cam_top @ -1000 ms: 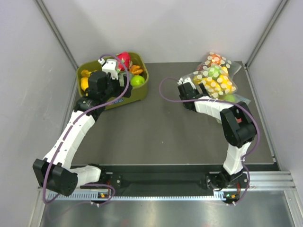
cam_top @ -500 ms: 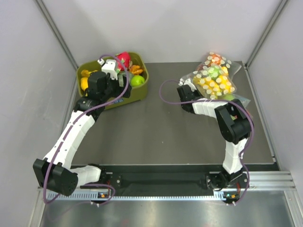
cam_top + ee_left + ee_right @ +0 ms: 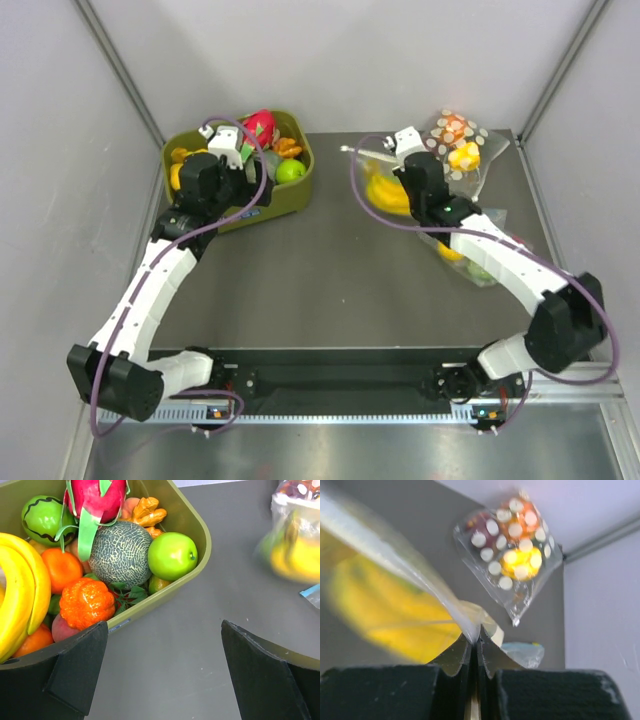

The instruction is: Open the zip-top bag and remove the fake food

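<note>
The zip-top bag hangs from my right gripper, which is shut on its edge, left of the back right corner of the table. In the right wrist view the clear plastic is pinched between the closed jaws of the gripper. The fake food shows through it as a blurred yellow banana bunch, also seen from above as the banana. My left gripper stands open and empty over bare table beside the bin, at the back left. The left wrist view catches the bag at its right edge.
An olive bin full of toy fruit, with a pink dragon fruit, stands at the back left. A second dotted bag with orange and yellow pieces lies at the back right. A plain clear bag lies under my right forearm.
My right gripper has shut on the dotted bag's edge and carried it up and to the left, off the other bags. The right arm has swung its elbow out right. The left arm barely moved.
</note>
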`<state>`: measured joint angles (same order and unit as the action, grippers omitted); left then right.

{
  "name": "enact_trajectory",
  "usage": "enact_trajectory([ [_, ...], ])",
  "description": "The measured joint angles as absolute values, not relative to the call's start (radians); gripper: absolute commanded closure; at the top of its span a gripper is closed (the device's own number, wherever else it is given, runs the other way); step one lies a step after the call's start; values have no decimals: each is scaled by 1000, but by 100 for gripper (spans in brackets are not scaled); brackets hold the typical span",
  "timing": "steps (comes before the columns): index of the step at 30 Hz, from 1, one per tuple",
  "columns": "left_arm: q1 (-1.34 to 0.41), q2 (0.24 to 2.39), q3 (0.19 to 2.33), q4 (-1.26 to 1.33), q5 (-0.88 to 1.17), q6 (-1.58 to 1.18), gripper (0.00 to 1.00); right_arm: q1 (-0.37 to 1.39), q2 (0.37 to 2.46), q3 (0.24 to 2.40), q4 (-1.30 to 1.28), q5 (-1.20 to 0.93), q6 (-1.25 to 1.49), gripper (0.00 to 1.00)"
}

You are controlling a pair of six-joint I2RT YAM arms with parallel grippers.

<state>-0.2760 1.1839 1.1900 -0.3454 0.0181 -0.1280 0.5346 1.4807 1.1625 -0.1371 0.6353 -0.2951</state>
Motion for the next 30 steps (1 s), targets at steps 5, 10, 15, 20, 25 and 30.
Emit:
enact_trajectory([
  [5,-274,1172,1172,-325,43,-120,1,558,1327,1201,-213,443,-273,100],
  [10,-273,1137,1131,-279,167,-78,1,562,1224,1206,-302,254,-228,100],
  [15,-273,1057,1061,-191,403,-65,1,562,1201,1199,-360,65,-168,100],
  [20,-374,983,1001,-98,512,-84,1,562,1243,1125,-364,-73,-102,100],
  [25,-555,919,949,-57,469,-46,1,562,1294,1089,-369,-161,-49,100],
  [30,-630,912,838,3,384,-28,1,560,1299,1092,-369,-215,5,100],
])
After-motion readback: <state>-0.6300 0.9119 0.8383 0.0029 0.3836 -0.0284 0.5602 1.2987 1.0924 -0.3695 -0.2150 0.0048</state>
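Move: The zip-top bag with the bananas already hangs from the right hand's shut fingers, its bulk about 9 cm left, 2 back and 8 below. The zip's free end, the left hand's aim, is some 20 cm right of the left hand, 8 ahead and 6 lower. From the right hand, the dotted bag lies about 11 cm ahead and 12 right, the other bag 12 back and 15 right, both 18 down. The bin's middle is 8 cm ahead, 8 left and 20 below the left hand. Still pinching one end of the zip, the right hand carries the bag left and back, about 12 and 11 cm, arcing up some 7 cm before sinking just below its starting height, swinging counter-clockwise and tipping down. The left, fingers wide open, draws right and back about 14 cm each way, leaving the bin and turning some 40 degrees clockwise towards the zip's free end; it rises slightly, then sinks again. ##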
